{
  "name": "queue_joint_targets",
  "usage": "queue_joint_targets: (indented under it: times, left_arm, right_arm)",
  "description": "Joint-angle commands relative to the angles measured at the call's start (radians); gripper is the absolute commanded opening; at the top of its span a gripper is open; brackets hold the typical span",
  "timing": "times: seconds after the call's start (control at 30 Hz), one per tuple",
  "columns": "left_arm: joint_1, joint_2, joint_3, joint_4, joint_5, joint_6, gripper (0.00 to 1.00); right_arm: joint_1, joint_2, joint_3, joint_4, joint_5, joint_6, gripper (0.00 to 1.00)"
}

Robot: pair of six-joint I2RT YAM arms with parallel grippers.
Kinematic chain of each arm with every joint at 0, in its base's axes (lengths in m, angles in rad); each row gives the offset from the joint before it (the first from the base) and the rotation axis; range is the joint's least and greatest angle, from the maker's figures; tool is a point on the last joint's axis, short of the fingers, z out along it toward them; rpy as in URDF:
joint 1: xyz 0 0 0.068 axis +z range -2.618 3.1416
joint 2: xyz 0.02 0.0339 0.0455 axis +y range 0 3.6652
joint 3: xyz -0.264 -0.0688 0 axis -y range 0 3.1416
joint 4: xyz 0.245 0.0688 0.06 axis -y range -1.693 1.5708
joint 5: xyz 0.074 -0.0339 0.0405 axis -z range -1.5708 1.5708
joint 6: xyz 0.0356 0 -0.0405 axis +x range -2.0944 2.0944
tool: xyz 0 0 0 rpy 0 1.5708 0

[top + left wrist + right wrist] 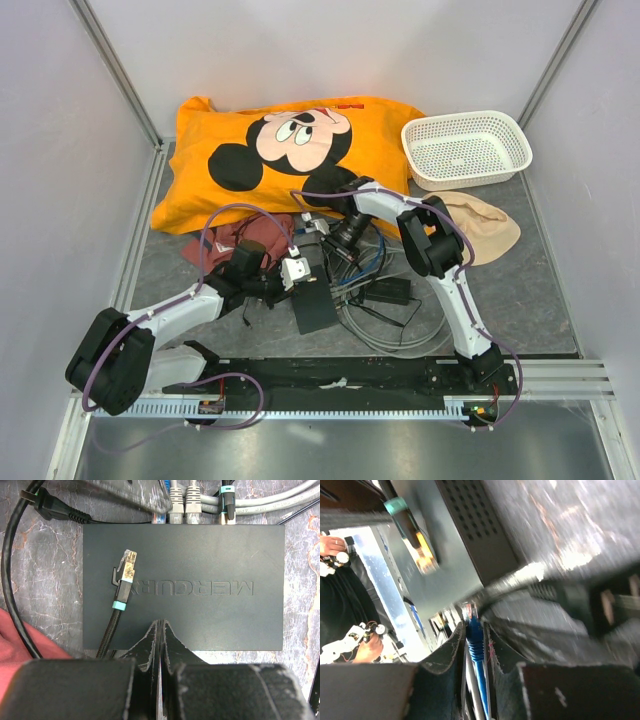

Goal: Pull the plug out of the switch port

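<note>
The switch point(200, 585) is a flat dark grey box lying between the arms point(318, 310). Its ports run along the far edge, where two grey plugs point(185, 504) and a black one point(226, 505) sit in sockets. My right gripper point(474, 625) is shut on a blue plug point(473, 632) at that port row point(159, 517). The view is blurred, and I cannot tell whether the plug's clear tip is inside the socket. My left gripper point(160, 626) is shut and empty, with its tips resting over the switch's near edge. A loose gold-tipped black cable point(126, 567) lies on top of the switch.
A black adapter brick point(388, 291) and coiled grey cables point(395, 338) lie right of the switch. A black power plug point(47, 507) and a red cloth point(235, 240) are on the left. Behind are an orange pillow point(290, 150), a white basket point(465, 148) and a beige cloth point(487, 225).
</note>
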Motion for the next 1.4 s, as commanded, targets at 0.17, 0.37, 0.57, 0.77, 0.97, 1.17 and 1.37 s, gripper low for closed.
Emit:
queue_joint_targets:
  times: [0.17,0.37,0.57,0.77,0.97,1.17,1.37]
  left_arm:
    - [0.010,0.031,-0.037,-0.117,-0.065,0.027,0.02]
    - [0.009,0.036,-0.036,-0.119,-0.065,0.030,0.02]
    - [0.010,0.041,-0.034,-0.117,-0.065,0.028,0.02]
    - [0.010,0.039,-0.034,-0.119,-0.065,0.028,0.02]
    - [0.010,0.038,-0.034,-0.119,-0.065,0.028,0.01]
    - [0.010,0.042,-0.034,-0.119,-0.065,0.027,0.02]
    - [0.010,0.038,-0.034,-0.117,-0.065,0.028,0.02]
  right_arm:
    - [-0.067,-0.021,-0.094,0.048,0.398,-0.150,0.08]
    - [-0.094,-0.064,-0.108,0.080,0.436,-0.153,0.08]
    - [-0.120,-0.127,-0.076,0.180,0.543,-0.095,0.08]
    - [-0.146,-0.135,-0.086,0.249,0.657,-0.056,0.13]
    - [-0.146,-0.147,-0.083,0.237,0.558,-0.047,0.37]
    - [-0.145,-0.194,-0.025,0.196,0.343,-0.038,0.50]
    - [-0.142,-0.178,0.039,0.102,0.125,-0.062,0.57]
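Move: The right fingers still hold the blue plug, its tip in the switch port about 2 cm to the hand's left and 1 cm nearer the base. Two grey plugs sit some 3 cm back and 2 cm left; a loose black plug lies on the switch about 7 cm left, level with the hand. The two-prong power plug is roughly 8 cm ahead, 1 cm left. From the left hand the port is about 7 cm right, 2 cm ahead. Rightward out of the switch port the right hand draws the blue plug, first some 4 cm nearly straight, then slanting forward and right to about 8 cm each way as the wrist tips the fingers nearly 30 degrees steeper down. There the fingers open and let go, and the hand lifts about 2 cm while easing back left. The left hand stays, its shut fingertips on the switch's top. ##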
